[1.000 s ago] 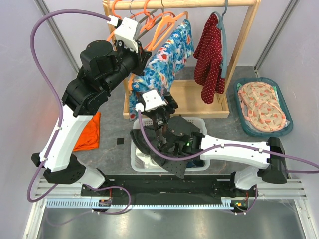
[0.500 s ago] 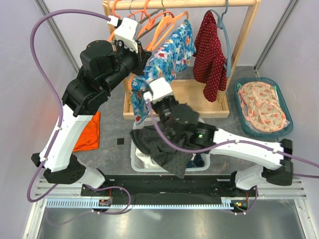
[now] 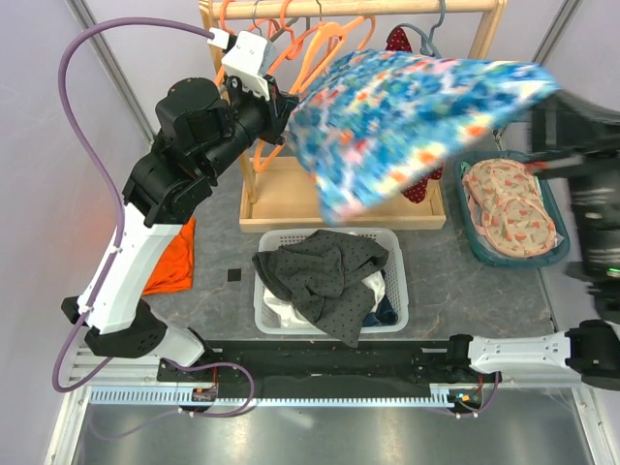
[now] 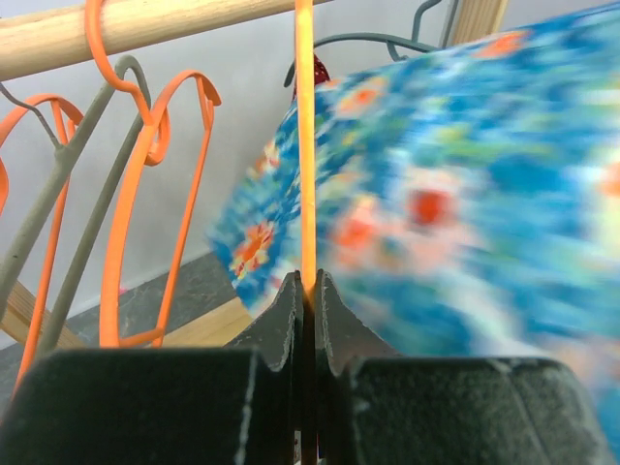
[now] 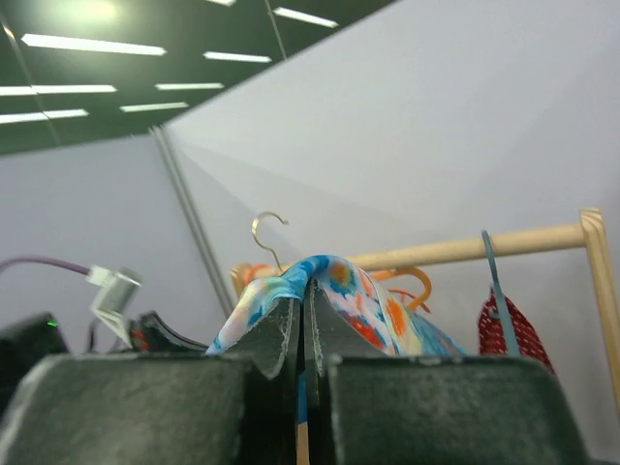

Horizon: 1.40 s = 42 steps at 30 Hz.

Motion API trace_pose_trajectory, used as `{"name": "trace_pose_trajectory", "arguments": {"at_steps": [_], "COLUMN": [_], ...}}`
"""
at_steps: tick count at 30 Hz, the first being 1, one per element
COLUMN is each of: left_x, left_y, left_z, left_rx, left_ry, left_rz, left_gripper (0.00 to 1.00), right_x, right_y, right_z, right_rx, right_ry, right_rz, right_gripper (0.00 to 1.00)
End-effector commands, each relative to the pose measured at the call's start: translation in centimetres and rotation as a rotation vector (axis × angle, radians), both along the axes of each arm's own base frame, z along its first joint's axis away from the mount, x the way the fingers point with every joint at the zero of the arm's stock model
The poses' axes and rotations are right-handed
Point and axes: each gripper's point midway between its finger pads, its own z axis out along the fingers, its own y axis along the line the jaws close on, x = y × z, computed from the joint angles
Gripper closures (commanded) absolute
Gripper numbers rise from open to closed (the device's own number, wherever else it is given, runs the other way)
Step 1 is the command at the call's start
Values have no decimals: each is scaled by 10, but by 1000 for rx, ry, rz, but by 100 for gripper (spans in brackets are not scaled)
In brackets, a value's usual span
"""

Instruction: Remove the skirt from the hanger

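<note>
The skirt [image 3: 417,116] is blue with a bright flower print. It is stretched out, blurred, from the orange hanger [image 3: 329,48] toward the upper right. My left gripper [image 3: 281,102] is shut on the hanger's thin orange wire [image 4: 305,145], with the skirt [image 4: 484,194] spread just to its right. My right gripper [image 3: 554,97] is raised high at the right, shut on a fold of the skirt [image 5: 339,281] that drapes over its fingertips. Whether the skirt still touches the hanger is hidden by the blur.
The wooden rack [image 3: 387,8] carries more orange and grey hangers [image 4: 145,194] and a red dotted garment [image 3: 421,184] on a blue-grey hanger. A white basket [image 3: 392,300] of dark clothes sits below. A teal tray [image 3: 475,242] of patterned cloth lies right, an orange cloth [image 3: 170,257] left.
My right arm rose from above the basket, shut on the skirt's lower part and swung up and right. The hanging skirt got pulled out nearly flat. The left arm held still.
</note>
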Motion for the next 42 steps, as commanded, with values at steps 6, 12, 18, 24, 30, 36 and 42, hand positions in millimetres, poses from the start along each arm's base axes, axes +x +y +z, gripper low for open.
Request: {"name": "trace_pose_trajectory", "arguments": {"at_steps": [6,12,18,24,30,36,42], "left_x": [19,29,45,76,118,139,141], "left_y": [-3,-4,-6,-13,8,29,41], "left_z": [13,9,4,-11,-37,-46,-40], "left_rx": [-37,-7,43,88,88,73,44], "left_ry": [-58,-74,-99,-90,-24,8,8], "left_rz": [56,85,122,163,228,261,282], "left_gripper": [98,98,98,98,98,98,98], "right_x": [-19,-6,-2,2,10,19,29], "right_y": [34,80,103,112,107,104,111], "right_z": [6,-14,-24,-36,-54,-76,-100], "right_rx": [-50,-146,-180,-205,-226,-250,-303], "right_ry": [-48,0,17,38,81,128,184], "right_rz": [204,213,236,236,179,122,72], "right_gripper": [100,100,100,100,100,100,100]}}
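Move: The right hand already pinches the flowered skirt; the laundry basket it goes to lies about 20 cm to its left, 3 cm farther out and 65 cm down. The hanger's middle is some 21 cm left, 22 cm ahead and 5 cm lower; the red dotted garment is 31 cm straight ahead, 25 cm below. From the left hand, holding the hanger's end, its hook on the rail sits some 18 cm ahead, 5 cm right, 9 cm up; the empty hangers 12 cm ahead, 5 cm left, level. Still pinching the skirt's edge, the right hand drags it a last 3 cm right and up, swings back about 16 cm left while sinking, then goes on down towards the basket, rolling some 20 degrees so its left side dips. The left hand keeps its grip on the hanger and carries that end about 14 cm forward and 9 cm down beneath the rail, slowly at first, then quickly. ##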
